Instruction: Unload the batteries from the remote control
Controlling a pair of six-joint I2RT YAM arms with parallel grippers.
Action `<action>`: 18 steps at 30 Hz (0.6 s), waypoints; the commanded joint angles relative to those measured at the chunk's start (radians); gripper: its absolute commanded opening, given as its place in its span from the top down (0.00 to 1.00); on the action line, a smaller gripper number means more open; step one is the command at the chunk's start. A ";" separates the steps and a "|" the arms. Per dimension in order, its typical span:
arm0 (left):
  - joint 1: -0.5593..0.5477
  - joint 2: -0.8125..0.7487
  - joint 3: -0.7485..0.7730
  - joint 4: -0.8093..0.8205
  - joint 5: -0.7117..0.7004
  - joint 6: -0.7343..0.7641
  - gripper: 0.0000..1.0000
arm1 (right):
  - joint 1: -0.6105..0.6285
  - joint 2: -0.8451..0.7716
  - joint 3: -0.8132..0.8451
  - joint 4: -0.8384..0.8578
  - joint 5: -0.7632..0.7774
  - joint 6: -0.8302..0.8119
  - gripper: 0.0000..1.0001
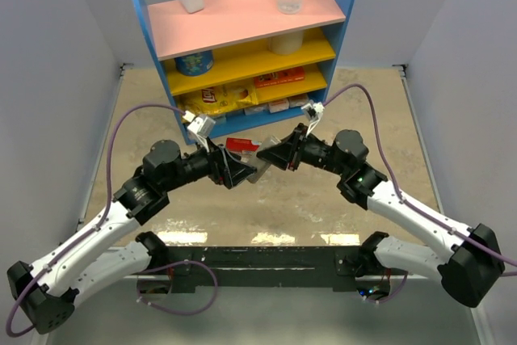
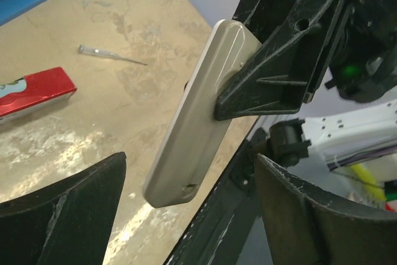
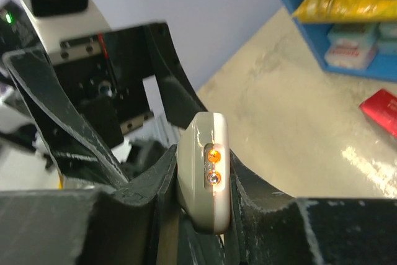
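The remote control [image 2: 198, 116] is a slim pale grey bar held in the air above the table. My right gripper [image 3: 203, 181] is shut on its upper part, one finger pressed on each broad face. The remote's end [image 3: 208, 166] shows two small round lights, one glowing orange. My left gripper [image 2: 189, 166] is open, its jaws wide on either side of the remote's lower end and apart from it. In the top view the two grippers meet at the remote [image 1: 260, 169] in mid-table. The batteries are hidden.
A flat red box [image 2: 34, 91] lies on the table near the blue shelf unit [image 1: 242, 46], with a thin pale stick [image 2: 108, 56] beyond it. The shelves hold snack packets and bottles. A dark rail [image 1: 266, 264] runs along the near edge.
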State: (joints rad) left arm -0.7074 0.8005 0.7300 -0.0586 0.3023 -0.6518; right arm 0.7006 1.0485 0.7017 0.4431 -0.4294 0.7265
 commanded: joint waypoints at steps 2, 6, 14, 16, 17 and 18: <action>-0.003 -0.018 0.049 -0.156 0.107 0.179 0.12 | -0.041 -0.031 0.071 -0.106 -0.276 -0.096 1.00; -0.003 0.026 -0.012 -0.066 0.256 0.166 0.15 | -0.046 -0.002 0.061 -0.031 -0.359 -0.024 1.00; -0.003 0.066 -0.151 0.283 0.409 -0.034 0.32 | -0.047 0.018 -0.034 0.182 -0.422 0.108 0.97; -0.003 0.066 -0.182 0.350 0.431 -0.093 0.51 | -0.050 0.022 -0.048 0.197 -0.414 0.117 0.96; -0.003 0.068 -0.207 0.396 0.431 -0.112 0.59 | -0.052 0.016 -0.060 0.194 -0.402 0.120 0.92; -0.003 0.068 -0.219 0.416 0.429 -0.127 0.71 | -0.055 0.010 -0.067 0.192 -0.369 0.129 0.90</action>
State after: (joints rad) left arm -0.7109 0.8711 0.5728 0.1307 0.6823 -0.6605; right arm 0.6521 1.0748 0.6567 0.5274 -0.7952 0.7864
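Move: The remote control, held by the right fingers near its far end, slants back towards the left hand; its middle lies about 3 cm ahead of the open left fingers, 4 cm to their right and roughly level. From the right hand, the remote's middle is some 2 cm back and 3 cm left. The red box lies on the table about 14 cm ahead of the left hand, 2 cm right and 26 cm below; the screwdriver is about 22 cm right of the box. The left hand comes back about 5 cm, sinks nearly as far and edges right while it turns some 20 degrees clockwise, bringing its fingers round the remote control's free near end and closing them to about half their opening, one finger on each side, where they seem to touch. The right hand keeps its pinch on the remote and carries it back about 5 cm, slightly down, turning just under 20 degrees counter-clockwise to present that end to the left fingers. ##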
